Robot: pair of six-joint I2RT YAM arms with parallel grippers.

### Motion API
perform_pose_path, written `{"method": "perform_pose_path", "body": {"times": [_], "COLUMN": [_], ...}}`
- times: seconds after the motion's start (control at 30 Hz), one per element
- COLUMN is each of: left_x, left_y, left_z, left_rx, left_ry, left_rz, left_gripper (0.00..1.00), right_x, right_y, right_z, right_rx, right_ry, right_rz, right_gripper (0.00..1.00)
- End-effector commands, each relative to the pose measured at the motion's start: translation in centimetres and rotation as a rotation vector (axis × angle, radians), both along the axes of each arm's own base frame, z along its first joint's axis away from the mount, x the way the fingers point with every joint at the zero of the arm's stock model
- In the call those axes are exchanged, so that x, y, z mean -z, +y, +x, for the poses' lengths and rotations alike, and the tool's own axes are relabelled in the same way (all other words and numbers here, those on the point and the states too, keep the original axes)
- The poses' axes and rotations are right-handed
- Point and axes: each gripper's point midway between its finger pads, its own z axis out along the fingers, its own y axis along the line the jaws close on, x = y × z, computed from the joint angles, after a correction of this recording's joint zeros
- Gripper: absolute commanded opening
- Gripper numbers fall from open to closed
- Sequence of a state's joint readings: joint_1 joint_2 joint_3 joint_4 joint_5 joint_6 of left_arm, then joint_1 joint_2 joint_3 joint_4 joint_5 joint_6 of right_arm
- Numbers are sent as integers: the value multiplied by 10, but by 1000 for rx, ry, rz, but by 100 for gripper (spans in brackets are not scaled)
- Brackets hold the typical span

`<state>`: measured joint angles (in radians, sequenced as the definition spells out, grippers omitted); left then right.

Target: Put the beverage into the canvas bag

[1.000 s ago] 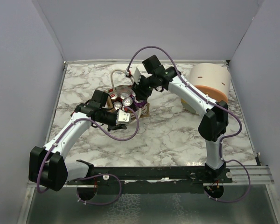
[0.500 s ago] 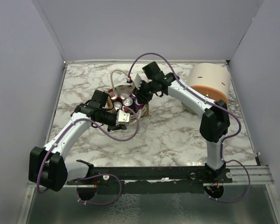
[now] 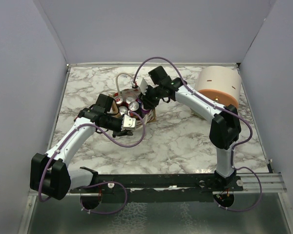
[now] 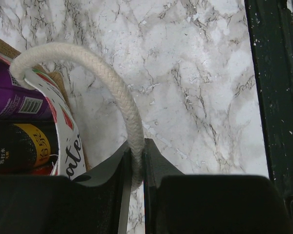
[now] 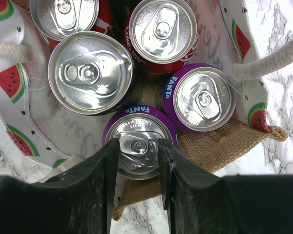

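Note:
The canvas bag [image 3: 153, 115] stands mid-table, its watermelon-print lining [image 5: 12, 80] pulled open, and it holds several cans. In the right wrist view the beverage, a purple Fanta can [image 5: 136, 127], stands upright in the bag beside a second purple can [image 5: 205, 100]. My right gripper [image 5: 138, 142] hovers just above this can's lid. Its fingers are apart, closer together than the can is wide, with nothing between them. My left gripper [image 4: 135, 146] is shut on the bag's white rope handle [image 4: 117, 87] and holds it out to the near side.
A large peach-and-yellow domed container [image 3: 217, 90] stands at the back right. Three red cans [image 5: 161, 29] and a dark can [image 5: 90, 73] fill the rest of the bag. The black base rail [image 3: 161, 181] runs along the near edge of the marble table [image 3: 185, 141].
My right gripper's jaws have narrowed a little, and its wrist has come down slightly over the bag. The left arm and the bag have stayed put.

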<state>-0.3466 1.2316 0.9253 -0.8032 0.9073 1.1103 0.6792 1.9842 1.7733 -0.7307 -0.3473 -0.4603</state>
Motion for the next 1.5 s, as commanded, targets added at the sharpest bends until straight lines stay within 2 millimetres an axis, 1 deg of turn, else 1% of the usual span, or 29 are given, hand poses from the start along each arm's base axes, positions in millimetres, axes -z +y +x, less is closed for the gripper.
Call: {"method": "perform_pose_path", "body": {"times": [0.0, 0.07, 0.13, 0.2, 0.27, 0.43, 0.7, 0.77, 0.83, 0.93, 1.03, 1.1, 1.27, 1.47], "left_x": [-24, -36, -47, -59, -70, -90, -103, -105, -108, -114, -118, -117, -108, -113], "left_y": [-9, -13, -15, -17, -18, -20, -20, -19, -19, -18, -18, -16, -12, -10], "left_z": [-13, -11, -9, -7, -5, -1, 3, 4, 5, 9, 12, 15, 21, 35], "left_rx": [36, 31, 30, 28, 30, 35, 35, 30, 20, 2, -11, -22, -60, -145], "left_ry": [40, 49, 45, 37, 24, -15, -53, -62, -68, -74, -84, -93, -100, -98], "left_rz": [-87, -120, -146, -160, -172, -188, -194, -193, -193, -199, -194, -184, -148, -137], "left_gripper": [14, 12, 8, 5, 3, 1, 1, 1, 1, 1, 1, 1, 2, 2], "right_x": [23, 13, 3, -2, -4, 10, 29, 31, 29, 18, 0, -15, -49, -77], "right_y": [-22, -19, -16, -14, -12, -16, -19, -20, -20, -19, -16, -13, -8, -10], "right_z": [-5, -2, 1, 2, 2, -1, -10, -11, -11, -6, 0, 4, 9, 13], "right_rx": [24, 24, 25, 23, 22, 26, 24, 23, 25, 33, 40, 40, 32, 42], "right_ry": [30, 16, 4, 1, 3, 31, 82, 88, 84, 55, 24, 1, -34, -80], "right_rz": [-116, -102, -87, -77, -73, -96, -117, -122, -121, -112, -90, -63, 19, 78], "right_gripper": [38, 38, 38, 38, 38, 37, 37, 37, 37, 37, 38, 38, 40, 41]}}
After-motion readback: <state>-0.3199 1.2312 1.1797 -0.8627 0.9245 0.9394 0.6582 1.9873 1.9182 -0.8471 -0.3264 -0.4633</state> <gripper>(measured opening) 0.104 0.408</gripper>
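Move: The left gripper already grips the near rope handle of the canvas bag. The bag's middle lies about 10 cm ahead, 3 cm to the right and 5 cm lower. The right gripper's tips are at the lid of the near Fanta can, whose middle is some 6 cm straight below. From the right hand, the other Fanta can stands about 5 cm ahead and 2 cm left, and the black can level with it and 6 cm left, both as low. Keep the left fingers shut on the rope handle and raise it about 8 cm, easing some 3 cm forward towards the bag to draw the near side up. With the right, keep the half-open fingertips close on the near Fanta can's lid, lifting barely a centimetre and settling back, then rise about 4 cm clear of it at the end. ##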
